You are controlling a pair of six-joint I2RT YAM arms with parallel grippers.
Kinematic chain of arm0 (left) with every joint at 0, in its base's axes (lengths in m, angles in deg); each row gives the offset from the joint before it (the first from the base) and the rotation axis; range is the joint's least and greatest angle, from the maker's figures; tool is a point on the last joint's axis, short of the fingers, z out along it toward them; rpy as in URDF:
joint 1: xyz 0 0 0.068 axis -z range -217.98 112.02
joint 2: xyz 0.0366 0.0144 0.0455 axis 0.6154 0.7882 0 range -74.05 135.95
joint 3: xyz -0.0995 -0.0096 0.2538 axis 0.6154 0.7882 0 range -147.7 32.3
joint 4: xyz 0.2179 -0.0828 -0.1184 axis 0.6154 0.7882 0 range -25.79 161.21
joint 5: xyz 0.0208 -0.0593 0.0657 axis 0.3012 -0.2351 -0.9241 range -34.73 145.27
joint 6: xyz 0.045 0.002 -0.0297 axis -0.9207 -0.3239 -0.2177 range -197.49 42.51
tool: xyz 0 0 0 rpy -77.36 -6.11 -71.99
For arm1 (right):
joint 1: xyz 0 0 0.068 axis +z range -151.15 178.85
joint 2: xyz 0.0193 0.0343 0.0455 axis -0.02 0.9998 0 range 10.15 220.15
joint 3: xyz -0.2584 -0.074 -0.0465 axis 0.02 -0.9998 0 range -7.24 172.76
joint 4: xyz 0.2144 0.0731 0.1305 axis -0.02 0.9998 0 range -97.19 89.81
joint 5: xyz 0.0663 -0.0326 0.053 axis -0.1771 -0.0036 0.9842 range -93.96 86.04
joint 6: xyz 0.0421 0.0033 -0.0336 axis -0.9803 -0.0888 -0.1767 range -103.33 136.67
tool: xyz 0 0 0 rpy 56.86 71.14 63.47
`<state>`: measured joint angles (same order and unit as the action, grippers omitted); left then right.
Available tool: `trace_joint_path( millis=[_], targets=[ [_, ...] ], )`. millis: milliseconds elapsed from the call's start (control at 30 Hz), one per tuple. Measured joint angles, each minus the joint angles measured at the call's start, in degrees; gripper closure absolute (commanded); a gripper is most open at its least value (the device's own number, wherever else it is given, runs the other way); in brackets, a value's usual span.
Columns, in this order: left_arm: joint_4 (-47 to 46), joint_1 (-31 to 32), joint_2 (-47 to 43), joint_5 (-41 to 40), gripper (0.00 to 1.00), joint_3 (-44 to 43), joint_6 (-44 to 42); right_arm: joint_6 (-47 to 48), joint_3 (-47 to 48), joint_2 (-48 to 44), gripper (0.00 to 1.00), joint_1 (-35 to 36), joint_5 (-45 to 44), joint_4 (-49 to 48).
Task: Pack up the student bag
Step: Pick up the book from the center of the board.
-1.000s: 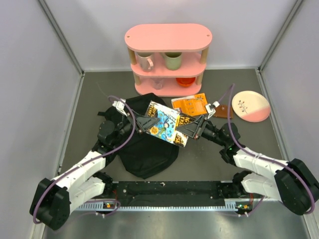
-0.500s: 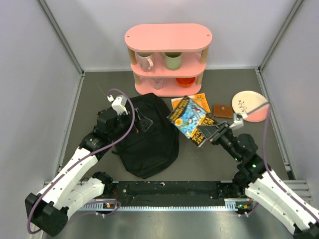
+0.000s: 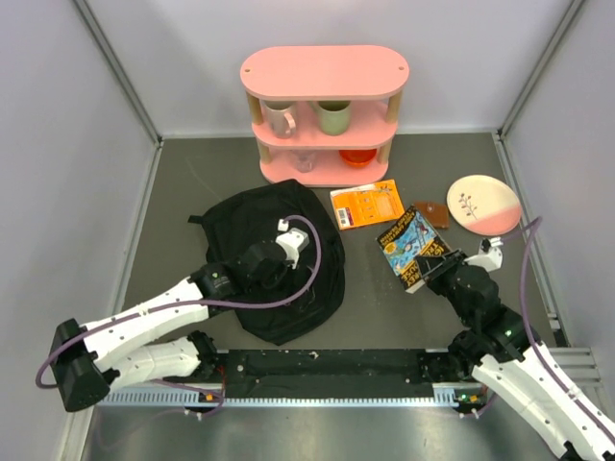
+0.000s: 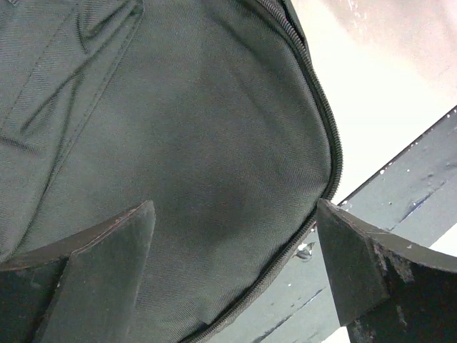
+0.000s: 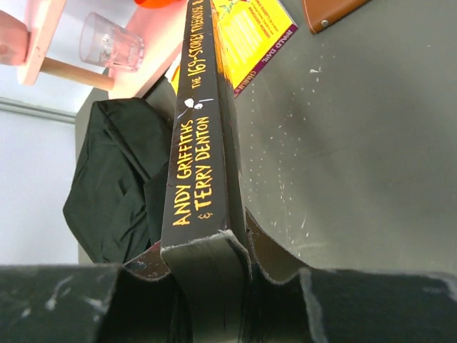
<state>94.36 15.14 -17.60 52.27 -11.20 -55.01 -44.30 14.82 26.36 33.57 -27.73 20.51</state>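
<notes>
The student bag (image 3: 259,226) is a floppy black backpack lying flat at the table's left centre; its fabric and zipper edge fill the left wrist view (image 4: 178,128), and it shows again in the right wrist view (image 5: 118,179). My left gripper (image 3: 276,269) hovers over the bag's middle, open and empty (image 4: 234,214). My right gripper (image 3: 434,271) is shut on a colourful book (image 3: 411,245) with a black spine (image 5: 203,143), held spine-up to the right of the bag (image 5: 214,261).
An orange book (image 3: 365,204) and a brown wallet (image 3: 430,213) lie behind the held book. A pink-and-white plate (image 3: 483,204) sits at the right. The pink shelf (image 3: 324,72) at the back holds two mugs, a glass (image 5: 111,46) and an orange bowl (image 3: 357,157).
My left gripper let go of the book, opened wide and swung down over the bag. My right gripper carried the book off to the right, away from the bag.
</notes>
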Motion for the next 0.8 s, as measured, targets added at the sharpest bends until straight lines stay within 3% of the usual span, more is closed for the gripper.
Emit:
trace_joint_path(
  millis=[433,633,800],
  targets=[
    [0.3,6.4,2.7,4.5,0.13,0.0,-3.8,1.0,1.3,0.8,1.0,0.0,1.4,1.7],
    [0.3,6.6,3.1,4.4,0.27,0.0,-5.1,0.9,1.3,0.3,1.0,0.0,2.3,2.0],
    [0.3,6.6,5.8,4.7,0.23,-0.3,-5.8,0.5,1.3,0.3,1.0,0.0,3.3,2.0]
  ],
)
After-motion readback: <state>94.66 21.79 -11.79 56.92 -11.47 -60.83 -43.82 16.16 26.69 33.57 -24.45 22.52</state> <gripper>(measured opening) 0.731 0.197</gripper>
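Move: The near right corner of the bag's zipped rim lies about 5 cm back, 6 cm right and 10 cm below the wide-open left hand. The board's near edge runs some 13 cm back, straight behind and 13 cm below; the book still held by the right hand is about 26 cm right, 9 cm ahead, 2 cm higher. From the right hand, that rim corner is 28 cm left, 10 cm back and 13 cm below. Left hand, turning clockwise, shifts some 4 cm back, rightward and down towards the bag's zipped rim, fingers part-closing. ##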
